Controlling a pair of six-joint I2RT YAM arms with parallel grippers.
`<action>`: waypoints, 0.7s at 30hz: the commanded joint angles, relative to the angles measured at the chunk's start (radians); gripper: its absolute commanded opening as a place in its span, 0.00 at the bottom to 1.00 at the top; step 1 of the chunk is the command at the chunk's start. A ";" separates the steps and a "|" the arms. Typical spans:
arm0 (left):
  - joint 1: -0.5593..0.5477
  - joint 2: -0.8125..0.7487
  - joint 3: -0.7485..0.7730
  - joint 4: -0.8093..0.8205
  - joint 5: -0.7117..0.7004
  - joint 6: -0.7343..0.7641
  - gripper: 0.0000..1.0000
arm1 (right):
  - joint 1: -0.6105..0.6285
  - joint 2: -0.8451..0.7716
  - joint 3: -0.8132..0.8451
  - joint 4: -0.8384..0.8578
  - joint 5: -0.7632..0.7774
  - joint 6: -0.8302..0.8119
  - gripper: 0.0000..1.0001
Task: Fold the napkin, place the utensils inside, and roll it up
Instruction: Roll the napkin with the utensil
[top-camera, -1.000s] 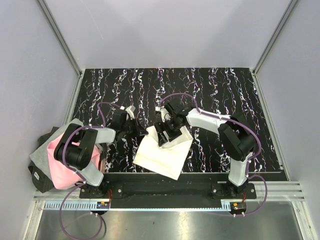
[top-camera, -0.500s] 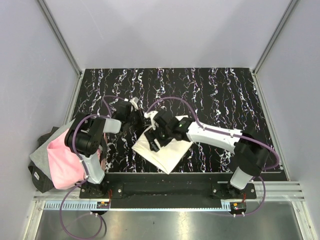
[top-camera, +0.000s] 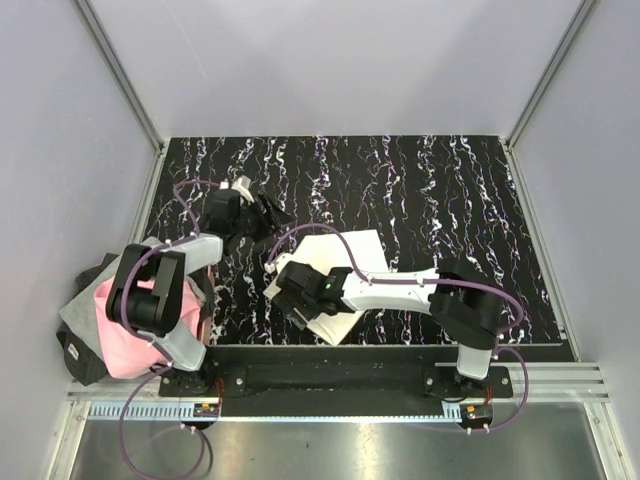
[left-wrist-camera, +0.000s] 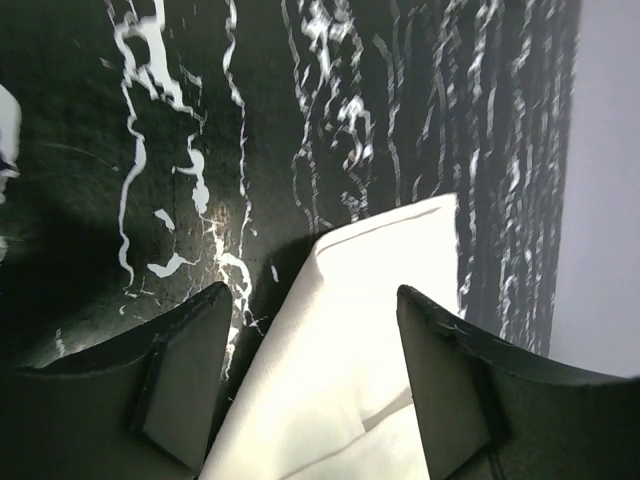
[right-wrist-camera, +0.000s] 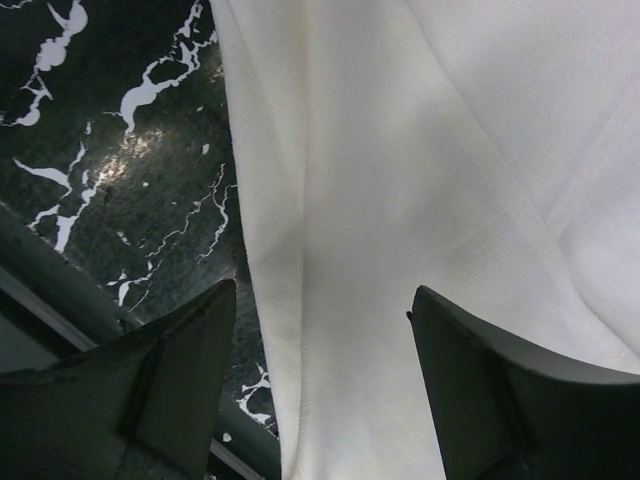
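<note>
The cream napkin (top-camera: 352, 256) lies folded on the black marble table (top-camera: 440, 190), with layered edges showing. My left gripper (top-camera: 270, 214) hovers just behind its far left corner, open. In the left wrist view the napkin (left-wrist-camera: 350, 340) runs on the table below the parted fingers (left-wrist-camera: 190, 370) of the left gripper (left-wrist-camera: 312, 295). My right gripper (top-camera: 297, 300) is open over the napkin's near left edge. In the right wrist view the napkin (right-wrist-camera: 400, 180) fills the space under the right gripper (right-wrist-camera: 322, 290), and its folded edge runs down the middle. The utensils are out of view.
A pink and grey cloth (top-camera: 112, 322) is bunched at the table's left edge beside the left arm's base. The table's near edge (right-wrist-camera: 60, 310) is a dark rail close to the right gripper. Grey walls enclose the table on three sides.
The left gripper has opened and drawn back to the far left of the napkin. The right arm has swung left and nearer, over the napkin's near left edge. The napkin now lies flatter.
</note>
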 joint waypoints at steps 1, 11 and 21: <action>0.022 -0.108 -0.032 -0.045 -0.048 0.021 0.70 | 0.016 0.015 0.036 0.050 0.085 -0.035 0.76; 0.065 -0.211 -0.077 -0.114 -0.044 0.041 0.72 | 0.066 0.050 0.040 0.058 0.096 -0.062 0.67; 0.081 -0.233 -0.094 -0.114 -0.034 0.040 0.73 | 0.071 0.107 0.037 0.058 0.122 -0.077 0.48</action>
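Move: The open right gripper straddles the napkin's folded near-left edge. The stretch to pinch lies about 1 cm back, 1 cm left and 3 cm below. From this hand, the napkin's left corner is some 5 cm ahead and 9 cm left, and its near corner roughly 7 cm back and 6 cm right. That same stretch of edge is about 20 cm back, 4 cm right and 7 cm below the left hand, whose own neighbour, the napkin's far-left corner, sits about 1 cm back, 5 cm right and 6 cm below. Lower the right gripper about 2 cm onto the folded near-left edge, easing slightly back and left, and part-close the fingers so that one comes down on either side of the fold. Meanwhile bring the already open left gripper left nearly 4 cm and some 2 cm back, lifting about 2 cm clear of the napkin's far-left corner. ##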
